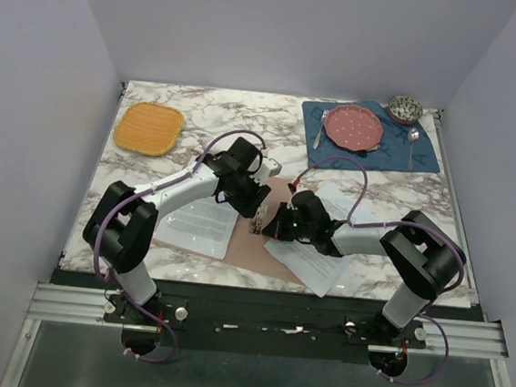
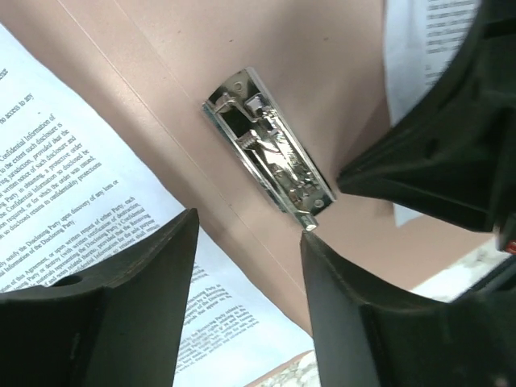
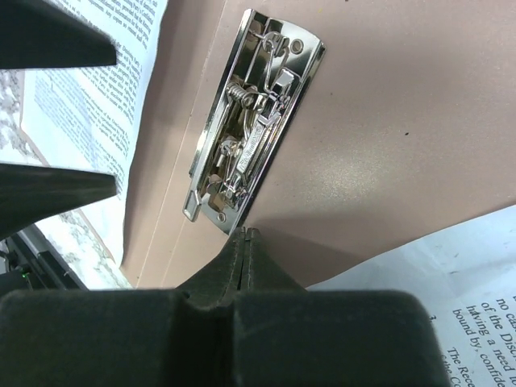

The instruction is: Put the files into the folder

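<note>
The pinkish-brown folder (image 1: 251,248) lies open on the marble table, its metal clip (image 1: 259,223) at the spine. One printed sheet (image 1: 196,224) lies on its left half. The other sheet (image 1: 318,254) lies askew over its right half. My left gripper (image 1: 255,202) is open and empty, hovering just over the clip (image 2: 270,153), with the left sheet (image 2: 81,185) beneath one finger. My right gripper (image 1: 275,224) is shut and empty, its tips (image 3: 244,231) at the near end of the clip (image 3: 250,121) on the folder (image 3: 403,121).
An orange woven mat (image 1: 148,126) lies at the back left. A blue placemat (image 1: 373,136) at the back right carries a red dotted plate (image 1: 353,127), a fork and a spoon, with a small bowl (image 1: 405,108) behind. The two grippers are close together.
</note>
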Robot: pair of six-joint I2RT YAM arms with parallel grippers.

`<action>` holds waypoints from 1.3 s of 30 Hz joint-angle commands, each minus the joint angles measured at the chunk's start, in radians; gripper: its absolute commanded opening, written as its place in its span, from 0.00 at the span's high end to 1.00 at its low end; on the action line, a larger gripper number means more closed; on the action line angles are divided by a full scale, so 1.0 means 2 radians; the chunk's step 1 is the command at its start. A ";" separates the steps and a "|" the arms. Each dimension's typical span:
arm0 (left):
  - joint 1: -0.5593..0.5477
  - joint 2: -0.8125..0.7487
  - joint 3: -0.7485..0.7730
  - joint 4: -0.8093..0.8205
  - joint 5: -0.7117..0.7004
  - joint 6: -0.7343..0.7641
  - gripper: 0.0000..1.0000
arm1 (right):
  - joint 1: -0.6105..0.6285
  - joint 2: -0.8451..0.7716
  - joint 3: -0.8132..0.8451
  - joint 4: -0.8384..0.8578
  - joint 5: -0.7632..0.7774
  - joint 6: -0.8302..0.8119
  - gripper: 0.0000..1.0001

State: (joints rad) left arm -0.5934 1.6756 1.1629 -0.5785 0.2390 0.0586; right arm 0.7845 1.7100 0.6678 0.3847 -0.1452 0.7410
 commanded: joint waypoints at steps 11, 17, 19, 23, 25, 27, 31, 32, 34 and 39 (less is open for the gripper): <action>-0.003 0.024 -0.045 0.010 0.076 -0.009 0.64 | 0.003 -0.007 0.013 0.002 0.039 0.002 0.99; -0.003 0.024 -0.048 0.024 0.077 -0.012 0.65 | 0.002 0.002 0.013 0.010 0.036 0.008 0.99; -0.003 0.026 -0.048 0.029 0.079 -0.015 0.65 | 0.002 0.003 0.013 0.013 0.037 0.009 0.99; -0.002 0.029 -0.042 0.036 0.076 -0.021 0.64 | 0.002 0.010 0.017 0.013 0.036 0.009 0.99; -0.002 0.030 -0.039 0.037 0.076 -0.022 0.63 | 0.003 0.014 0.017 0.013 0.036 0.010 0.99; -0.001 0.032 -0.037 0.037 0.075 -0.022 0.61 | 0.003 0.018 0.019 0.013 0.035 0.010 0.99; 0.001 0.037 -0.035 0.040 0.072 -0.022 0.60 | 0.002 0.025 0.018 0.015 0.031 0.014 0.99; 0.001 0.039 -0.035 0.040 0.071 -0.021 0.60 | 0.002 0.026 0.018 0.015 0.031 0.014 0.99; 0.001 0.043 -0.035 0.038 0.071 -0.020 0.61 | 0.003 0.028 0.017 0.017 0.030 0.015 0.99; 0.001 0.050 -0.033 0.040 0.066 -0.018 0.61 | 0.002 0.032 0.020 0.018 0.029 0.016 0.99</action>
State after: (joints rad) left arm -0.5903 1.7462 1.0729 -0.5133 0.3672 0.0216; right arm 0.7845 1.7439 0.6930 0.4183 -0.1089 0.7704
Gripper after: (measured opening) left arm 0.393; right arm 0.012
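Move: The metal clip on the open folder has its middle about level with my left hand, some 2 cm to the right and 5 cm below. The left sheets are centred about 13 cm to the left and level with the hand, the right sheets about 19 cm to the right and 3 cm back. My shut right tips are at the clip's near end, with its middle some 4 cm ahead and 2 cm left, about level in height. My left hand draws back and sinks, each about 4 cm, onto the clip's near end, swinging its tips some 10 degrees back towards me while its fingers close from about two-thirds to a bit over a third open. There it eases a little forward and right, tips at the lever end's left corner. My right hand, still shut, rises about a centimetre, lowers again and ends 1.5 cm forward and left, its tip at the clip's right edge. ##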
